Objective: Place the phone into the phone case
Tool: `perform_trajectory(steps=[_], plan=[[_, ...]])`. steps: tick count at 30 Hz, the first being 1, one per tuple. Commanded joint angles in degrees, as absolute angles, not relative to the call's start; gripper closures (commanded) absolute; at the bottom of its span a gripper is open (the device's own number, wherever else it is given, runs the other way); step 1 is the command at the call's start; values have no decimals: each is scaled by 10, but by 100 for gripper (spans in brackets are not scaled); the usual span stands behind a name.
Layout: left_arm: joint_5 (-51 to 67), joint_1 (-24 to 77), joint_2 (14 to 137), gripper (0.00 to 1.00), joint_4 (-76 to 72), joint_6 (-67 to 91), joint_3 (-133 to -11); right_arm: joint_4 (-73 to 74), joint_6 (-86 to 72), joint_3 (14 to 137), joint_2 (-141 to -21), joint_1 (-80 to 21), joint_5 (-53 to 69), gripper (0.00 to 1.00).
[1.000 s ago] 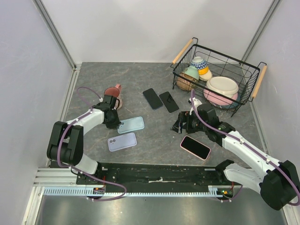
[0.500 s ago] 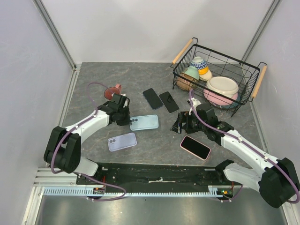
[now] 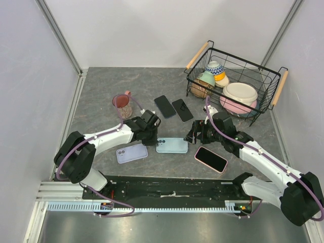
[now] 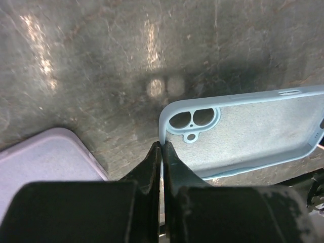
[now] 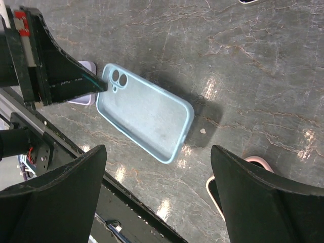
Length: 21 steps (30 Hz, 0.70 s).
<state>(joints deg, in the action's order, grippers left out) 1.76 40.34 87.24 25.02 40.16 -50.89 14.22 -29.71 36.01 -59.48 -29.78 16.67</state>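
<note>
A light blue phone case [image 3: 173,146] is held open side up just above the table's middle. My left gripper [image 3: 154,137] is shut on the case's rim beside the camera cutout [image 4: 163,144]; the case [image 4: 243,126] extends to the right of it. My right gripper [image 3: 194,135] hovers open just right of the case, nothing between its fingers [image 5: 158,152]; the case [image 5: 144,119] is below them. Two black phones [image 3: 165,106] [image 3: 182,110] lie face up farther back. A phone in a pink case [image 3: 210,159] lies right of the blue case.
A lavender phone [image 3: 131,153] case lies empty to the left, close to my left arm. A pink cup [image 3: 121,104] stands at the back left. A black wire basket [image 3: 273,81] with several bowls fills the back right. The black rail [image 3: 172,187] runs along the near edge.
My left arm has swung right and toward the near edge, taking the blue case from left of centre to the middle. The right arm has stayed put, still open.
</note>
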Motion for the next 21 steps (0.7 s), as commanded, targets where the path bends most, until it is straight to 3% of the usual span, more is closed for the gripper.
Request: perform_trajectory(steps=[1, 6, 8, 9, 10, 12, 21], plan=[[3, 422, 873, 98, 233, 452, -497, 126, -296, 353, -589, -296, 161, 9], [2, 432, 875, 95, 227, 456, -494, 126, -292, 356, -592, -296, 165, 9], [2, 432, 875, 86, 228, 454, -495, 126, -293, 356, -591, -296, 161, 9], [3, 433, 873, 78, 228, 453, -496, 126, -292, 356, -591, -296, 161, 9], [3, 436, 873, 55, 226, 453, -496, 125, -293, 356, -591, -296, 161, 9], [-17, 442, 863, 40, 228, 452, -495, 126, -292, 357, -592, -296, 163, 9], [-25, 443, 846, 36, 229, 436, -500, 126, -287, 362, -606, -296, 166, 8]])
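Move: The left hand already holds the blue phone case by its left short edge; the spot on the table where the case goes has its middle some 8 cm right, 2 cm back and 4 cm below. The purple case lies about 13 cm left and 5 cm back of the hand, the phone in the pink case about 28 cm right and 8 cm back. From the right hand, that spot is roughly 12 cm left, 3 cm back and 11 cm below. The left hand eases about 2 cm back, slightly down, then opens and lets go of the blue case. ##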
